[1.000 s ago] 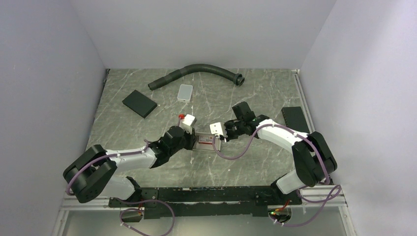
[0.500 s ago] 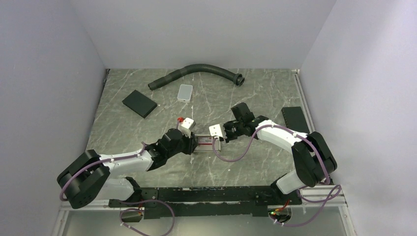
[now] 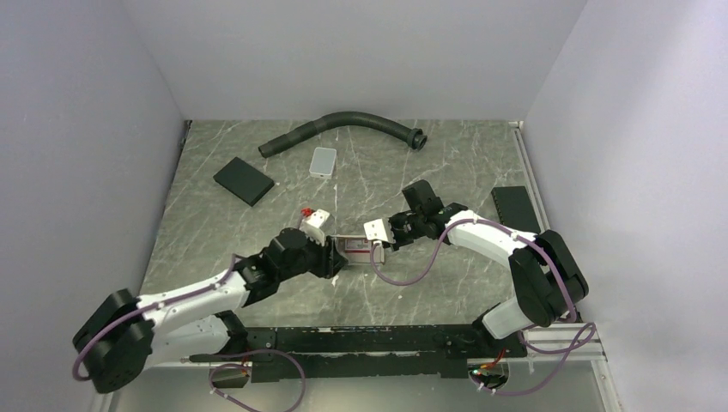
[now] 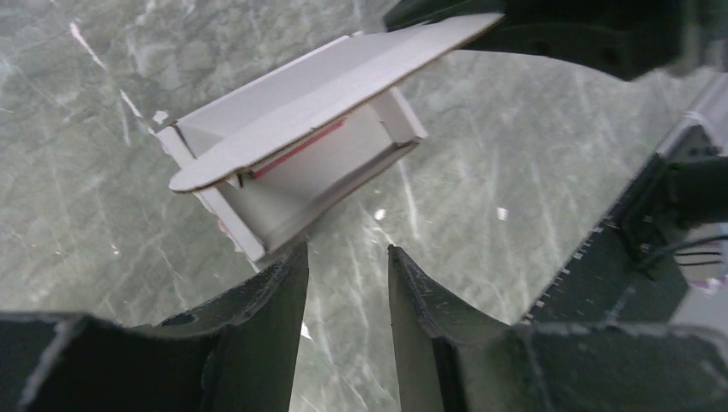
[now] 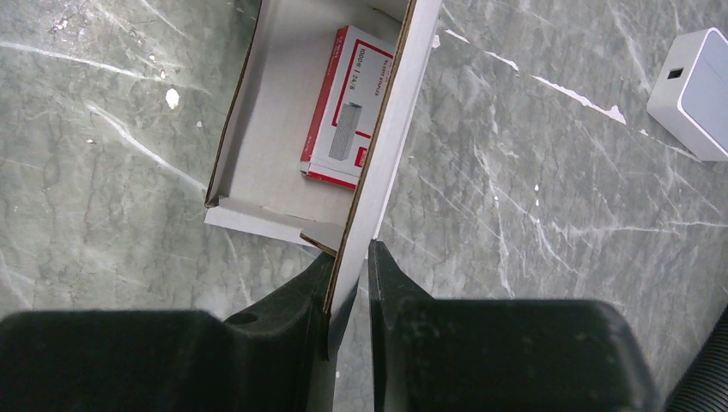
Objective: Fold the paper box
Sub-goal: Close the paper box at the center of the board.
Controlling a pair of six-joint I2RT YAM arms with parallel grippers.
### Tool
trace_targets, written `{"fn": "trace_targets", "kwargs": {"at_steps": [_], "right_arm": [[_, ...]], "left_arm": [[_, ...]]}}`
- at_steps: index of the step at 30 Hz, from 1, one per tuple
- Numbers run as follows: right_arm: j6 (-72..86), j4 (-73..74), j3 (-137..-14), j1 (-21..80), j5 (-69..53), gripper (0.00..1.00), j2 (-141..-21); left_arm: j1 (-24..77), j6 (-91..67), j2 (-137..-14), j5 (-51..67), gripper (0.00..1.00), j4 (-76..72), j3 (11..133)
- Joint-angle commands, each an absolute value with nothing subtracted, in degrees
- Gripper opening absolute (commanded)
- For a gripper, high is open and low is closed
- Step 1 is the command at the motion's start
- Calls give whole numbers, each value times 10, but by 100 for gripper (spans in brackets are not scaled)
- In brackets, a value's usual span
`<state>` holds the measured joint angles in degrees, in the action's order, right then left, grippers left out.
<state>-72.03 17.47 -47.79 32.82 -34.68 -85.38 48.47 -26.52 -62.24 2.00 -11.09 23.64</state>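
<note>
The paper box (image 3: 359, 247) lies mid-table as a white open carton between my two arms. In the right wrist view its floor (image 5: 275, 129) carries a small red-and-white packet (image 5: 345, 103), and my right gripper (image 5: 350, 249) is shut on the end of one long upright wall. In the left wrist view the box (image 4: 283, 103) sits just beyond my left gripper (image 4: 345, 251), with a flap hanging over its open side. That gripper is open and holds nothing; its left fingertip is close to the box's near corner. From above, the left gripper (image 3: 336, 257) is at the box's left end and the right gripper (image 3: 379, 251) at its right end.
A light grey rounded tile (image 3: 324, 160) and a black flat pad (image 3: 244, 180) lie farther back on the left. A black hose (image 3: 343, 127) curves along the back wall. Another black pad (image 3: 515, 206) sits at the right edge. The tile (image 5: 700, 90) also shows right of the box in the right wrist view.
My left gripper has opened and drawn back a little from the box's left end, its arm swinging toward the near left. The right gripper keeps its hold and has barely moved.
</note>
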Motion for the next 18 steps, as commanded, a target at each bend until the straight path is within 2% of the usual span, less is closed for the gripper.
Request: {"fn": "trace_targets", "kwargs": {"at_steps": [1, 4, 9, 15, 18], "right_arm": [[-731, 192, -465, 334, -347, 18, -849], [-732, 192, -465, 335, -347, 18, -849], [-735, 194, -464, 337, -345, 18, -850], [-737, 194, -463, 339, -344, 18, -850], [-737, 194, -464, 340, -344, 18, -851]], "left_arm": [[487, -295, -530, 88, 46, -36, 239], [486, -303, -455, 107, 52, 30, 257], [486, -298, -388, 34, 64, 132, 325], [483, -264, -479, -70, 66, 155, 401], [472, -245, -537, -80, 65, 132, 425]]}}
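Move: The paper box lies about 5 cm ahead of my left hand, 6 cm to its right and 8 cm below. Its raised lid has its middle some 8 cm ahead, 6 cm right and 4 cm lower; the staple box inside the paper box is roughly 6 cm ahead, 5 cm right and 8 cm below. From my right hand, already pinching the lid's right end, the box's middle is about 5 cm left, 1 cm back and 5 cm down. My right hand stays put and keeps its pinch on the right end of the lid, holding it tilted over the open box. My empty left hand climbs quickly away from the box by about 12 cm, first drawing back some 3.5 cm, then swinging forward again by as much and ending slightly farther left, its fingers opening wider. ##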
